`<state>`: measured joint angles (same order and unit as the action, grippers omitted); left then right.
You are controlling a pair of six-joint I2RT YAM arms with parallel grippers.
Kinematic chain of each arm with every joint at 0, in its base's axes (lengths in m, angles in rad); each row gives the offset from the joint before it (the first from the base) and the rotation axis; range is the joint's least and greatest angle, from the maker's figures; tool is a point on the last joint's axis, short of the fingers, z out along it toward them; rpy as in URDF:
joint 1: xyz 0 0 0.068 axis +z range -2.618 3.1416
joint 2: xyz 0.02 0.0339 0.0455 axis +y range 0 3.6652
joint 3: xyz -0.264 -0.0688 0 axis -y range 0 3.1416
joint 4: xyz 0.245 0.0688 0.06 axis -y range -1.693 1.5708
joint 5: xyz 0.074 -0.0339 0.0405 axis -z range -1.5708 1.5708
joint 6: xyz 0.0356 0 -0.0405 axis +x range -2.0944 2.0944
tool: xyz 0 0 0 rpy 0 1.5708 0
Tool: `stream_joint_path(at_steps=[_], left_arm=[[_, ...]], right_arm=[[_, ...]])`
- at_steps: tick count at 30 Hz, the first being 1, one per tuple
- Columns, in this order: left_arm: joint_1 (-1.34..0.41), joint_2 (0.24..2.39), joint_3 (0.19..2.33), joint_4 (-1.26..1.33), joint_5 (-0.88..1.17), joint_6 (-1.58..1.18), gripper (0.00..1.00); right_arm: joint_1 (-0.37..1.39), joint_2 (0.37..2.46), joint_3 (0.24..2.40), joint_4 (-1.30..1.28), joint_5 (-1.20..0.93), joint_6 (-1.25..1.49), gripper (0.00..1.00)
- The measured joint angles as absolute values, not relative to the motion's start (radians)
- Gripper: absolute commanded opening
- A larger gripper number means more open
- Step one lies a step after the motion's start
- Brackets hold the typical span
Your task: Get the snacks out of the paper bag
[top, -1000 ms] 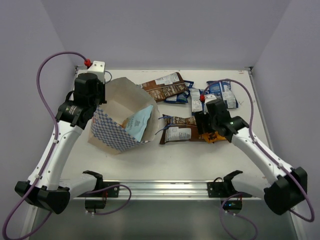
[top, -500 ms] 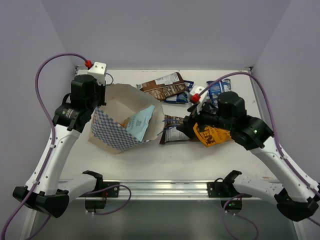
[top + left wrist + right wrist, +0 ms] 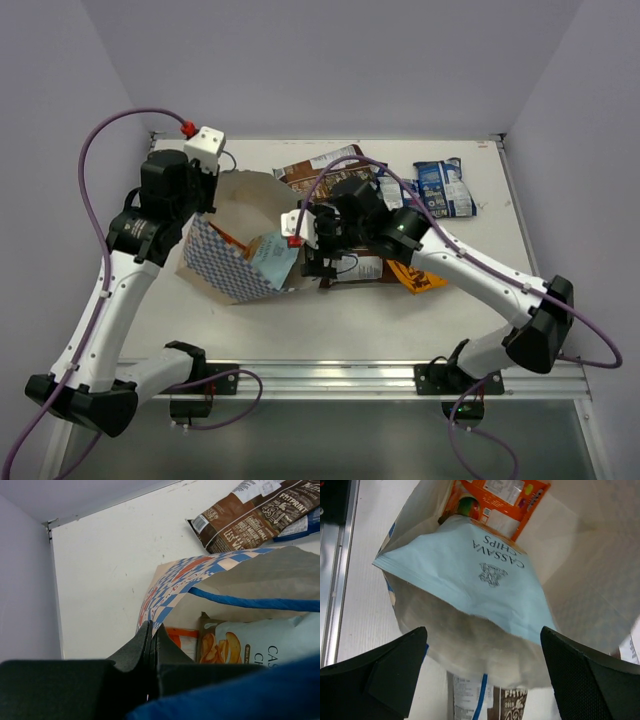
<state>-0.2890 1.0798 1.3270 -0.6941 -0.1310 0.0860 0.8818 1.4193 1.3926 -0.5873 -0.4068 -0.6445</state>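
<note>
The paper bag point(image 3: 228, 268) lies on its side with its mouth to the right. My left gripper point(image 3: 205, 203) is shut on the bag's upper rim; in the left wrist view the gripper point(image 3: 151, 630) pinches the checkered edge of the bag point(image 3: 170, 585). My right gripper point(image 3: 308, 243) hangs open at the mouth. In its wrist view this gripper point(image 3: 482, 672) straddles the bag's lower lip point(image 3: 470, 645), holding nothing. Inside lie a light blue packet point(image 3: 470, 575) and an orange packet point(image 3: 495, 502). Both also show in the left wrist view: light blue packet point(image 3: 270, 640), orange packet point(image 3: 182, 640).
Several packets lie on the table to the right of the bag: brown ones point(image 3: 322, 165) point(image 3: 365, 268), an orange-yellow one point(image 3: 415, 277) and a dark blue one point(image 3: 445, 188). A blue cord handle point(image 3: 250, 601) crosses the bag's mouth. Walls close the table on three sides.
My right arm left the orange-yellow packet on the table, swung left to the bag's mouth and opened wide. My left gripper stayed shut on the rim, which rose slightly.
</note>
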Motion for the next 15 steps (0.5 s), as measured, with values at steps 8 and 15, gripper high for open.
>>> stream_joint_path(at_steps=[8,15], left_arm=[[-0.289,1.109,1.327,-0.663,-0.078,0.110,0.00],[-0.289,1.119,1.321,-0.641,-0.062,0.116,0.00]], right_arm=[[0.986,1.593,1.402,-0.529,-0.349,-0.767,0.96],[1.015,1.694,1.437,-0.479,-0.323,-0.812,0.37]])
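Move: The pale-blue cassava chips pack stands in the open paper bag, its middle some 9 cm left of the right hand, 1 cm back and about 11 cm below. The orange pack lies deeper in the paper bag, about 6 cm farther left than the chips and 3 cm farther out. A brown pack lies on the table some 13 cm to the hand's right and 2 cm ahead. From the left hand the chips are about 12 cm right, 8 cm back and 16 cm down. Down and left in about equal parts, some 7 cm each, the right hand dips over the near-side rim into the paper bag's mouth, tipping about 10 degrees steeper, and its wide-open fingers come around the upper end of the cassava chips pack and start to close, about a third of the way. The left hand keeps its pinch on the bag's rim, easing it about 2 cm forward and right. ##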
